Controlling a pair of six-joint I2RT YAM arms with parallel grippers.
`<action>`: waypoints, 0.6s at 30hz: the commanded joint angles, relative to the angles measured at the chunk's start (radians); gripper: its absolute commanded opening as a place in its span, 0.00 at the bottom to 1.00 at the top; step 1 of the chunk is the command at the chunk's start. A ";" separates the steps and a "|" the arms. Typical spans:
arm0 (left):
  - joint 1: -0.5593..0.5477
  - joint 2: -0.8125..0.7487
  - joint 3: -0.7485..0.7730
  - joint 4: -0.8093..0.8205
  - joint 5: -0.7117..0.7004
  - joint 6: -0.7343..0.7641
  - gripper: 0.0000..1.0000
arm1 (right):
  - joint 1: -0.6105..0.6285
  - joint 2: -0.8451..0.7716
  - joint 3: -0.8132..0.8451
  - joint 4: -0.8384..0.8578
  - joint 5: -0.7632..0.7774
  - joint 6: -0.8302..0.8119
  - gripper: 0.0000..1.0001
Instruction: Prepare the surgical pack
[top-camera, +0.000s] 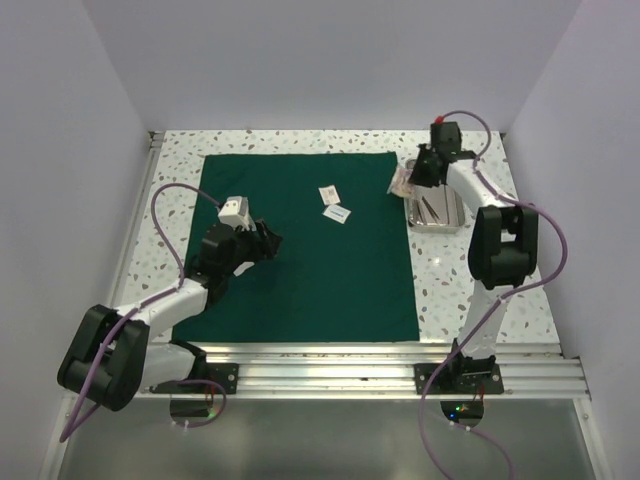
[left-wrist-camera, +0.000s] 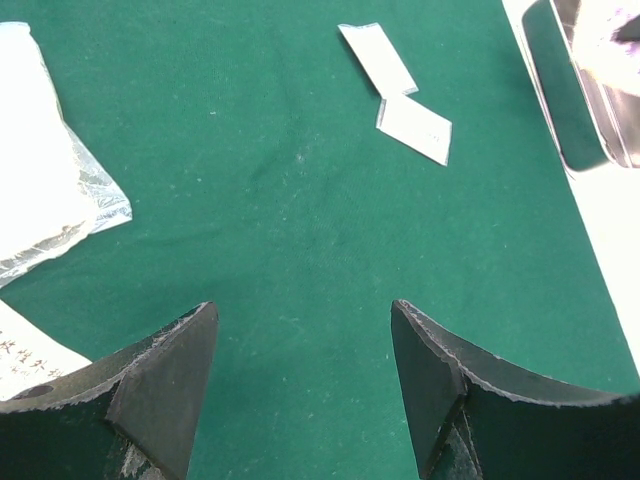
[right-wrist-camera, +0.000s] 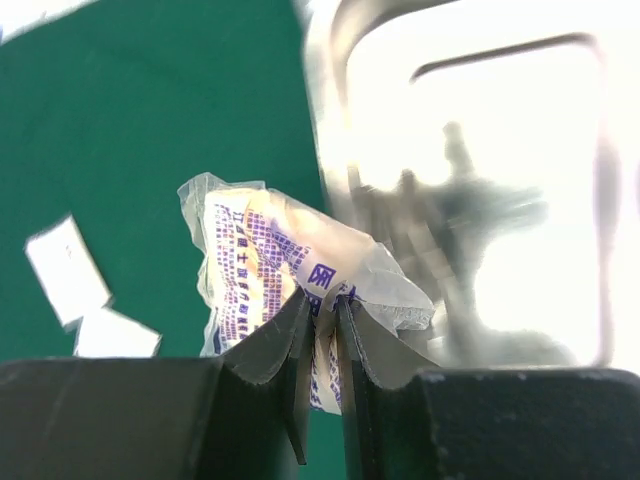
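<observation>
The surgical pack (top-camera: 300, 250) lies as a flat dark green sheet over the middle of the table. My left gripper (left-wrist-camera: 303, 310) hovers open above its left part, with only green cloth between the fingers. In the top view the left gripper (top-camera: 268, 240) points right. My right gripper (right-wrist-camera: 322, 300) is shut on a crinkled clear packet with blue print (right-wrist-camera: 250, 260), held over the sheet's right edge beside the steel tray (right-wrist-camera: 325, 120). From above, the right gripper (top-camera: 405, 182) and its packet (top-camera: 399, 181) sit at the tray's far left corner.
The steel tray (top-camera: 456, 226) holds metal instruments (top-camera: 432, 207) on the speckled table right of the sheet. Two small white packets (top-camera: 333, 203) lie on the sheet's far middle. A clear plastic bag (left-wrist-camera: 40, 200) and a printed paper (left-wrist-camera: 25, 355) lie by my left gripper.
</observation>
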 joint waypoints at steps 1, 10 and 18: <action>-0.004 -0.021 -0.009 0.070 -0.008 0.010 0.73 | -0.077 -0.041 0.053 -0.005 0.015 0.017 0.17; -0.004 -0.024 -0.011 0.070 -0.013 0.015 0.73 | -0.194 0.084 0.180 -0.042 0.024 0.010 0.18; -0.004 -0.018 -0.012 0.076 -0.011 0.010 0.73 | -0.201 0.101 0.087 0.090 -0.035 0.216 0.18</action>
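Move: Hanging in the right fingers, the printed bag is to go to the metal tray, whose middle lies about 8 cm right of that hand, 3 cm ahead and 8 cm below. The instruments inside it lie roughly 6 cm right and 2 cm back; the farther white packet is some 21 cm left and 2 cm ahead. From the left hand the tray is about 43 cm right and 18 cm ahead. Swinging quickly to its right, the right hand carries the bag about 11 cm in over the metal tray, easing some 4 cm forward as well. It rises a couple of centimetres on the way, then sinks about 3 cm near the end, turning some 15 degrees clockwise, fingers still pinching the bag. ##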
